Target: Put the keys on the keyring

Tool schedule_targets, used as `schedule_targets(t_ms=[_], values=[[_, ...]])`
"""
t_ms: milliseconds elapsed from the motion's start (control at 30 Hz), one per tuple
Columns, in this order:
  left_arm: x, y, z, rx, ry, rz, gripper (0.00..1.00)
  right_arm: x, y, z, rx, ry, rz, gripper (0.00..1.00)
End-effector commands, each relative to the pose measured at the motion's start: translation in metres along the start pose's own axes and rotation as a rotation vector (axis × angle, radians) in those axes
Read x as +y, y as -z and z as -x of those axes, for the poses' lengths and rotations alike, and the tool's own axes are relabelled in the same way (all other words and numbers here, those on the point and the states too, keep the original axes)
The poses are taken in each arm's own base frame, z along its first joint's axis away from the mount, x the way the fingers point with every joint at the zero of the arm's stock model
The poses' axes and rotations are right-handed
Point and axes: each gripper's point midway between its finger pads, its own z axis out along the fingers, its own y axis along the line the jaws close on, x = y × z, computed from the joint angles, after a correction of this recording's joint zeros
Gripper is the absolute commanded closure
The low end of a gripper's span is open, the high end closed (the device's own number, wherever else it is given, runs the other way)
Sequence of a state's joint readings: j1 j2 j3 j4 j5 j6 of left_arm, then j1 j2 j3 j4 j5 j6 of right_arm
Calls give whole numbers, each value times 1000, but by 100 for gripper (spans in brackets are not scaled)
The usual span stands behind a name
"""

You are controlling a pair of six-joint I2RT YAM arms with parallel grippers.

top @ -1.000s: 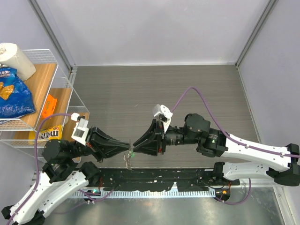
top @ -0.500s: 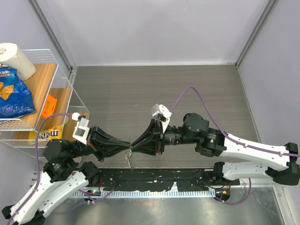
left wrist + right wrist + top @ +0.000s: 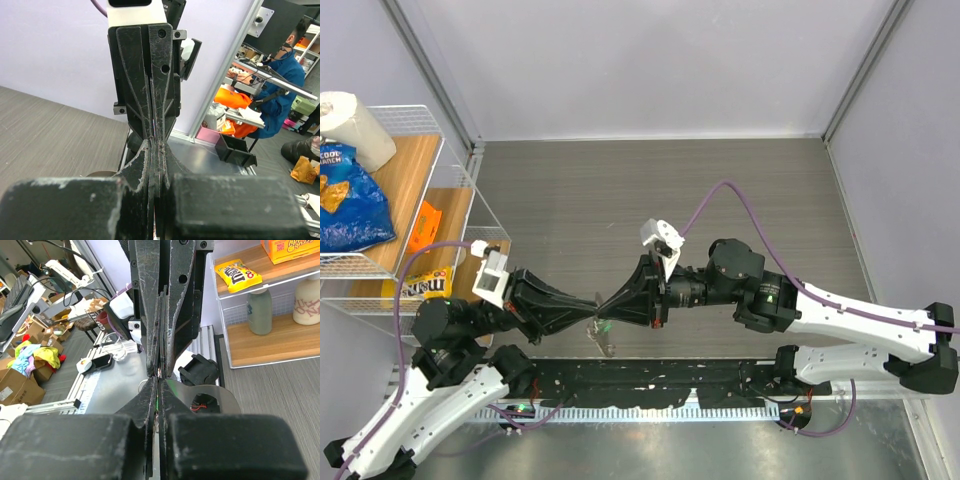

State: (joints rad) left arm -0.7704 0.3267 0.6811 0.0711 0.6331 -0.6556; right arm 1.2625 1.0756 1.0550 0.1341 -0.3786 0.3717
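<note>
Above the table's near edge my two grippers meet tip to tip. My left gripper point(image 3: 592, 316) is shut, and from the meeting point the keyring point(image 3: 604, 343) hangs down with its grey-beige strap. My right gripper point(image 3: 605, 318) is shut too, with a sliver of a green-headed key point(image 3: 158, 402) showing between its fingers. In the left wrist view my left gripper point(image 3: 155, 144) is pressed shut against the right fingers point(image 3: 165, 75) opposite. The right wrist view shows my right gripper point(image 3: 159, 381) facing the left fingers point(image 3: 145, 305). The ring itself is hidden between the fingertips.
A wire shelf point(image 3: 450, 190) stands at the left with a blue chip bag point(image 3: 348, 200), a paper roll point(image 3: 352, 120), an orange packet point(image 3: 423, 228) and a yellow candy bag point(image 3: 427, 285). A black rail point(image 3: 650, 378) runs along the near edge under the grippers.
My right gripper has closed its jaws and slid a little left against the left gripper's tips. The hanging strap has shifted slightly right. The left arm holds still.
</note>
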Motion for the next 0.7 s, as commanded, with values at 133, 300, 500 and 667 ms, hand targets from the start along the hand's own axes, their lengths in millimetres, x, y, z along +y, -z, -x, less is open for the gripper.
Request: schedule_targets(t_ms=[133, 300, 500, 667], values=[[-9, 1, 14, -46, -24, -22, 100, 15, -1, 19, -13, 50, 42, 95], [-18, 2, 8, 26, 2, -49, 78, 20, 6, 7, 121, 65, 50, 95], [-23, 4, -13, 165, 71, -83, 66, 21, 11, -2, 246, 76, 52, 95], [-18, 7, -28, 242, 115, -63, 66, 20, 14, -12, 328, 57, 47, 95]])
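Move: Both closed grippers meet tip to tip on the keyring, which lies at the left hand point, about 1 cm to its right, and practically at the right hand point. From the left hand, the green-tagged key hangs about 3 cm back and 3 cm down, and the beaded strand about 5 cm back and 6 cm down. The blue-tagged key lies on the table, some 14 cm ahead, 15 cm to the right and 35 cm below. Back towards the bases and down, by about 2 cm, both hands travel together after a short hold. The left fingers open by about a third and let go of the keyring, while the right fingers stay shut and keep their pinch on it. The right hand tips its fingers down some 15 degrees; the left tips down and turns clockwise, each slightly. ##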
